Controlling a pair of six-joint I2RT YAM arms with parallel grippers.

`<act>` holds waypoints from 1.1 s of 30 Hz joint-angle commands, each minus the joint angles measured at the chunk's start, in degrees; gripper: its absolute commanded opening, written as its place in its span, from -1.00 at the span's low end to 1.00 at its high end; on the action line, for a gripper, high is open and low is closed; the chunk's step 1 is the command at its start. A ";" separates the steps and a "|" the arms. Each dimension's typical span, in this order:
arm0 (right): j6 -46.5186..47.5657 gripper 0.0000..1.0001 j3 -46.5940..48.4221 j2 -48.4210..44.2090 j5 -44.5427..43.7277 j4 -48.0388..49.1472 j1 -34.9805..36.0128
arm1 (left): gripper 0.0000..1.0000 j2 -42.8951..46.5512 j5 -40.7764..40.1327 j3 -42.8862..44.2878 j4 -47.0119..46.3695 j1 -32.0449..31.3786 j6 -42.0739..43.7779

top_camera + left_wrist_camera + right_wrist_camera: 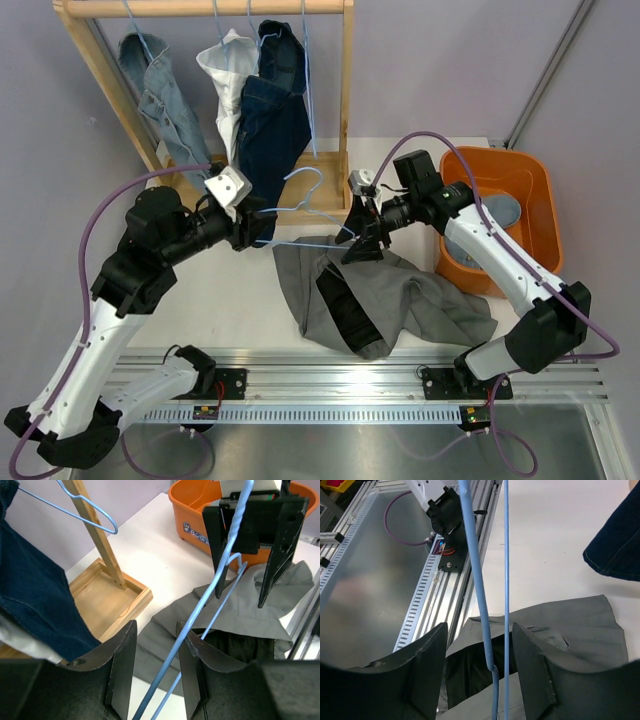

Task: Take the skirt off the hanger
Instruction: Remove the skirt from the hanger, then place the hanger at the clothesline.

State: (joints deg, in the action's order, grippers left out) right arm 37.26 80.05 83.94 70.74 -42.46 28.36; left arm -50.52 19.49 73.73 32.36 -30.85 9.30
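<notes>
A light blue wire hanger (303,172) hangs in the air between my two grippers. My left gripper (262,222) is shut on the hanger's left end. In the left wrist view the hanger (203,605) crosses the left gripper (155,630) slantwise and presses on the right finger. My right gripper (362,240) stands open around the hanger's other end. The right wrist view shows the hanger (479,580) between the right gripper's fingers (480,630) with gaps on both sides. The grey skirt (400,300) lies crumpled on the table below, and the wires hang above the skirt (570,625).
A wooden rack (345,100) stands at the back with dark jeans (275,120), a white garment (228,75) and light jeans (165,100) on hangers. At the right an orange bin (530,190) holds a grey-blue garment. A metal rail (350,380) runs along the near edge.
</notes>
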 commanded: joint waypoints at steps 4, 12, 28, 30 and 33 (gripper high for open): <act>7.03 -0.13 0.54 -4.22 1.32 -7.81 -3.92 | -1.00 -0.19 7.49 -0.87 -8.10 4.13 -3.94; 11.00 -0.95 1.78 -5.98 2.91 -14.05 -8.76 | -1.00 0.60 14.25 -7.89 -17.41 10.10 -11.38; 6.67 -1.00 -1.04 -13.62 -1.83 -15.36 -12.69 | 0.68 0.16 12.25 -9.85 -25.86 10.28 -16.60; 8.88 -1.00 -1.21 -14.77 -3.06 -20.89 -15.60 | 0.74 1.03 9.70 -8.79 -23.50 10.28 -14.76; 17.55 -1.00 -1.91 -16.88 -5.95 -29.77 -21.75 | 0.81 2.09 6.19 -7.29 -20.25 10.28 -12.12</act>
State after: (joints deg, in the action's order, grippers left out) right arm 46.28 78.52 70.35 67.09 -62.19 11.11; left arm -50.30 30.55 63.31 11.42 -20.73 -5.48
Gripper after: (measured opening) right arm 0.027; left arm 0.887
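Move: The hanger's right end is already between the right hand's open fingers, practically at the hand point; the grey skirt lies on the table some 26 cm below, centred about 10 cm to the right. The orange basket stands roughly 35 cm to the right, 15 cm farther out and 20 cm lower. From the left hand, which holds the hanger's other end, that right end is about 19 cm to the right, 2 cm back and 8 cm lower. The right fingers shut on the wires at the hanger's right end as the hand draws away from the left one, about 10 cm to the right towards the basket's side, quickening at the end and turning some 15 degrees clockwise. The left hand eases forward about 3 cm, its left side rolling down, then opens wide and lets go of the hanger. ##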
